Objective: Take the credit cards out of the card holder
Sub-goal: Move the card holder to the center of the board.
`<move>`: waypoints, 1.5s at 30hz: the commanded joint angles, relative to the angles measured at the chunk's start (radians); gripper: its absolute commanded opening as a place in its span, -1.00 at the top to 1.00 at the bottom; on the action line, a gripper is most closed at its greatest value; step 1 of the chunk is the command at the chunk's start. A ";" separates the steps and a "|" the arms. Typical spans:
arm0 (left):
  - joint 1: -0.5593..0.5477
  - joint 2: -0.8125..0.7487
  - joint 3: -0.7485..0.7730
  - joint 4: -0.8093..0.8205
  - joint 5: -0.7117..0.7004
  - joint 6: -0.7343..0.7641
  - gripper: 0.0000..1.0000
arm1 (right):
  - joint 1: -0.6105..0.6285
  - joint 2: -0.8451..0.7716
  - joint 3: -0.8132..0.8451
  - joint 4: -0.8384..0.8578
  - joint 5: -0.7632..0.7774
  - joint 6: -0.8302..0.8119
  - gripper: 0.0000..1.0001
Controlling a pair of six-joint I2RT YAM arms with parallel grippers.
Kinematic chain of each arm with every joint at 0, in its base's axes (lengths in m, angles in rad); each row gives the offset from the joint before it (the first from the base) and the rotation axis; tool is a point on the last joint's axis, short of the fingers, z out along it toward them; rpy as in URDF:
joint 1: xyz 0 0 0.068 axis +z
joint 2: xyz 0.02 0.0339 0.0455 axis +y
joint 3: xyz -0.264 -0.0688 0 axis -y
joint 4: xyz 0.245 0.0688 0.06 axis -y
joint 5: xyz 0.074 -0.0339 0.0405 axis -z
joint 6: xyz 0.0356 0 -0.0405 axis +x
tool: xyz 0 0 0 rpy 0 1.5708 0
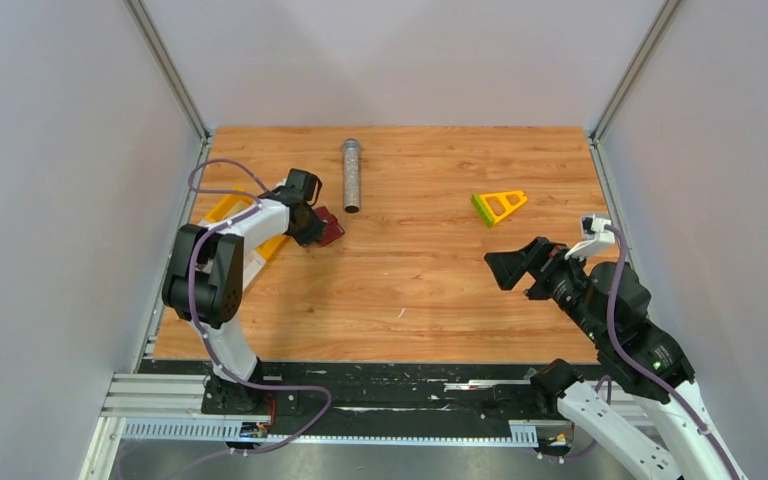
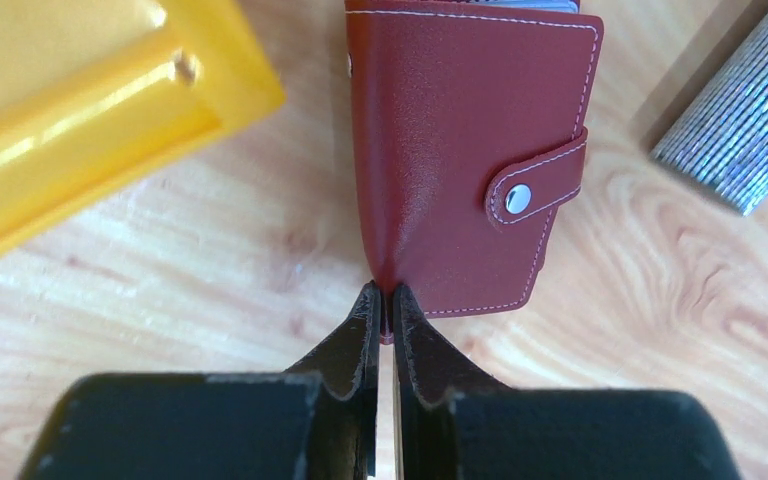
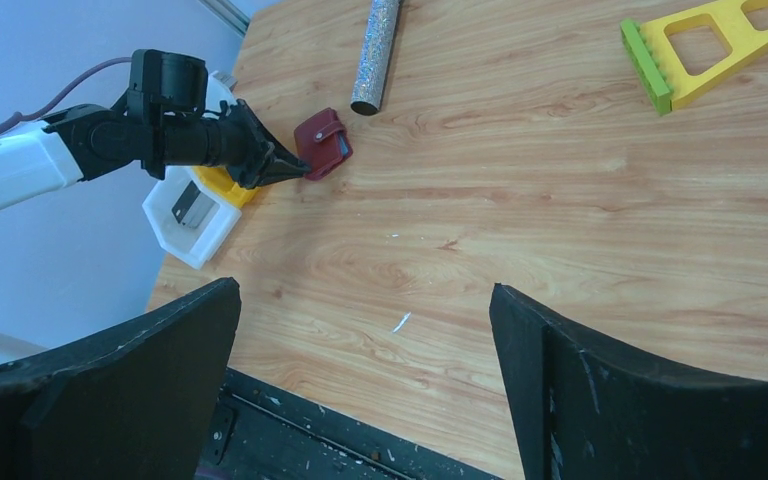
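Observation:
The card holder (image 1: 330,228) is a dark-red wallet lying flat at the table's left, its snap tab (image 2: 535,185) fastened. My left gripper (image 2: 385,300) is shut on the holder's near corner, the two fingertips pinching the leather edge. From the right wrist view the same left gripper (image 3: 305,172) reaches in from the left onto the card holder (image 3: 322,143). The credit cards' blue edges show at the holder's open end. My right gripper (image 3: 363,290) is open, well apart over the table's right side with nothing between its fingers. From above, this right gripper (image 1: 520,268) points left.
A yellow tray (image 2: 80,120) sits just left of the holder, beside a white tray (image 3: 185,235) that holds a small grey flat piece. A glittery metal tube (image 1: 351,175) lies behind the holder. A yellow-green triangular piece (image 1: 500,205) lies at the back right.

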 commanded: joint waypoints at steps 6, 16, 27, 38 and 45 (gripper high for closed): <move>-0.088 -0.173 -0.160 -0.086 0.050 0.044 0.94 | 0.002 -0.007 0.030 -0.024 -0.012 0.029 -0.96; -0.370 -0.352 -0.306 -0.082 0.161 0.075 0.84 | 0.002 0.006 -0.023 -0.066 -0.092 0.050 -0.93; -0.530 -0.449 -0.399 0.085 0.280 0.112 0.52 | 0.003 0.009 -0.074 -0.148 -0.134 0.113 -0.85; -0.543 -0.705 -0.353 -0.106 0.106 0.183 -0.40 | 0.002 0.176 -0.113 -0.125 -0.173 0.198 -0.47; -0.542 -0.843 -0.332 -0.192 -0.037 0.224 -0.76 | 0.022 0.384 -0.074 -0.049 -0.185 0.245 -0.21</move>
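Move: Already pinched by its near spine corner, the card holder has its middle about 5 cm straight ahead of the left hand and 1 cm below. The clear spot at the board's middle lies some 17 cm back and 16 cm right of that hand. The yellow box is about 7 cm ahead and 19 cm left; the glittery tube 20 cm ahead and 8 cm right. From the right hand, the card holder is roughly 26 cm ahead, 37 cm left and 26 cm below. Dragging the pinched card holder level along the board, the left hand goes back some 22 cm and, increasingly, to the right about 13 cm, turning clockwise by roughly 40 degrees; it then opens wide, lets go and rises clear. The empty right hand sinks about 13 cm towards the card holder, tipping its fingers down and partly closing them. ##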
